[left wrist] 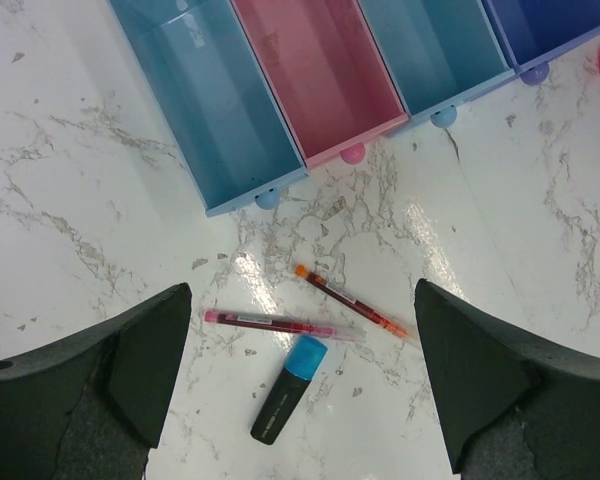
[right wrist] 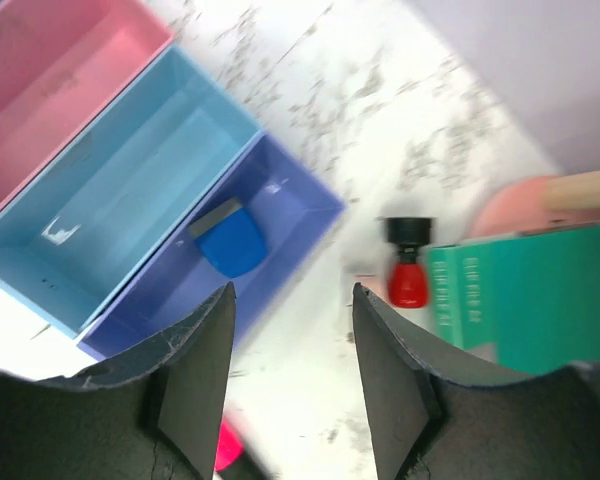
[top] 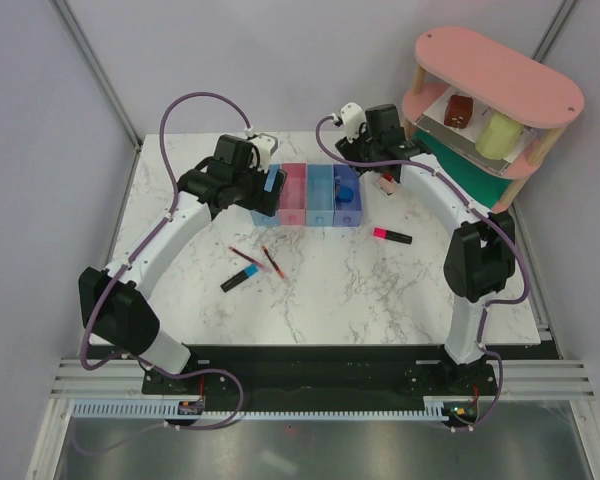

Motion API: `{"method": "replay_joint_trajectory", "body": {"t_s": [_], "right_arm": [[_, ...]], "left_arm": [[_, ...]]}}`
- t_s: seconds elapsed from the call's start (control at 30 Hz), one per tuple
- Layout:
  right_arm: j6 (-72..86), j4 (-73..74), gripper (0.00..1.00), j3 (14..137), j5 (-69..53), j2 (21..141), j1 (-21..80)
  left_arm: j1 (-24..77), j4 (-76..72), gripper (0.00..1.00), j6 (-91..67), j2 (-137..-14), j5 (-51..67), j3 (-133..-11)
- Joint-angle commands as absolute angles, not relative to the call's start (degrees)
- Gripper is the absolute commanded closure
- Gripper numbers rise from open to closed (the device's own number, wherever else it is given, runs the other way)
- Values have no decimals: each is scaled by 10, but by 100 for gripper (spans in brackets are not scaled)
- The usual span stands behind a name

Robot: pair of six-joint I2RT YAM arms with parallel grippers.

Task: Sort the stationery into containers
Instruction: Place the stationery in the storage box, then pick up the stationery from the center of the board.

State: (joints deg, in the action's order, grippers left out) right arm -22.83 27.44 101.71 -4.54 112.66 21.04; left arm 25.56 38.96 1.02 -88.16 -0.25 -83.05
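Observation:
Four joined containers stand in a row at the back: light blue [left wrist: 215,110], pink [top: 293,193], light blue [top: 320,193] and dark blue [top: 347,200]. A blue block [right wrist: 230,240] lies in the dark blue one. Two red pens [left wrist: 280,323] [left wrist: 350,298] and a blue-capped black marker [left wrist: 288,390] lie on the table below my left gripper [left wrist: 302,288], which hangs high, wide open and empty. My right gripper [right wrist: 294,295] is open and empty above the table, just right of the dark blue bin. A red-black piece [right wrist: 408,265] stands to its right. A pink-ended marker [top: 392,236] lies nearer.
A pink oval two-tier shelf [top: 500,85] stands at the back right, holding a brown block [top: 458,108] and a pale green cylinder [top: 497,135]. A green box [right wrist: 530,290] sits at its foot, close to the red-black piece. Walls close in the back and left.

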Motion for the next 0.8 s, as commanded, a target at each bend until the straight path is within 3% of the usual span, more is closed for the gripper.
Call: {"method": "replay_joint_trajectory", "body": {"t_s": [0.0,0.27,0.37,0.77], "right_arm": [[-267,257,43,1031,16,1118,201],[-294,256,41,1139,30,1234,159],[-308,255,29,1191,34,1280,153],[-328,231,17,1257,38,1376,134]], "left_arm": [[254,383,0,40,-853,25,-829],[254,385,0,57,-834,27,-816],[255,388,0,65,-830,23,-810],[255,395,0,85,-820,2,-800]]}}
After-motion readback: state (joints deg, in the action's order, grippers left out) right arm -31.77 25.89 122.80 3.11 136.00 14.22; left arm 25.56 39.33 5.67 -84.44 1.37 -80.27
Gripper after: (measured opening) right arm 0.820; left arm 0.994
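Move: The red-and-black stamp lies about 12 cm ahead of the empty right hand, 5 cm to its right and 15 cm below. The pink eraser is about 5 cm nearer than the stamp, and the storage box's dark-blue compartment is centred 3 cm ahead and 5 cm left of the hand. The green clip file's middle is some 21 cm right of the stamp and about level with it. From the left hand, the stamp is roughly 25 cm ahead and 32 cm right, 18 cm below. Already clear of the dark-blue compartment, the right hand rises another 2 cm or so, then swings forward about 11 cm and right some 7 cm while dropping steeply towards the red-and-black stamp, ending about 7 cm lower than it began. On the way its left side dips by some 10 degrees and it turns slightly clockwise, and the half-open fingers spread wider to straddle the line to the stamp from above, with no touch yet. ##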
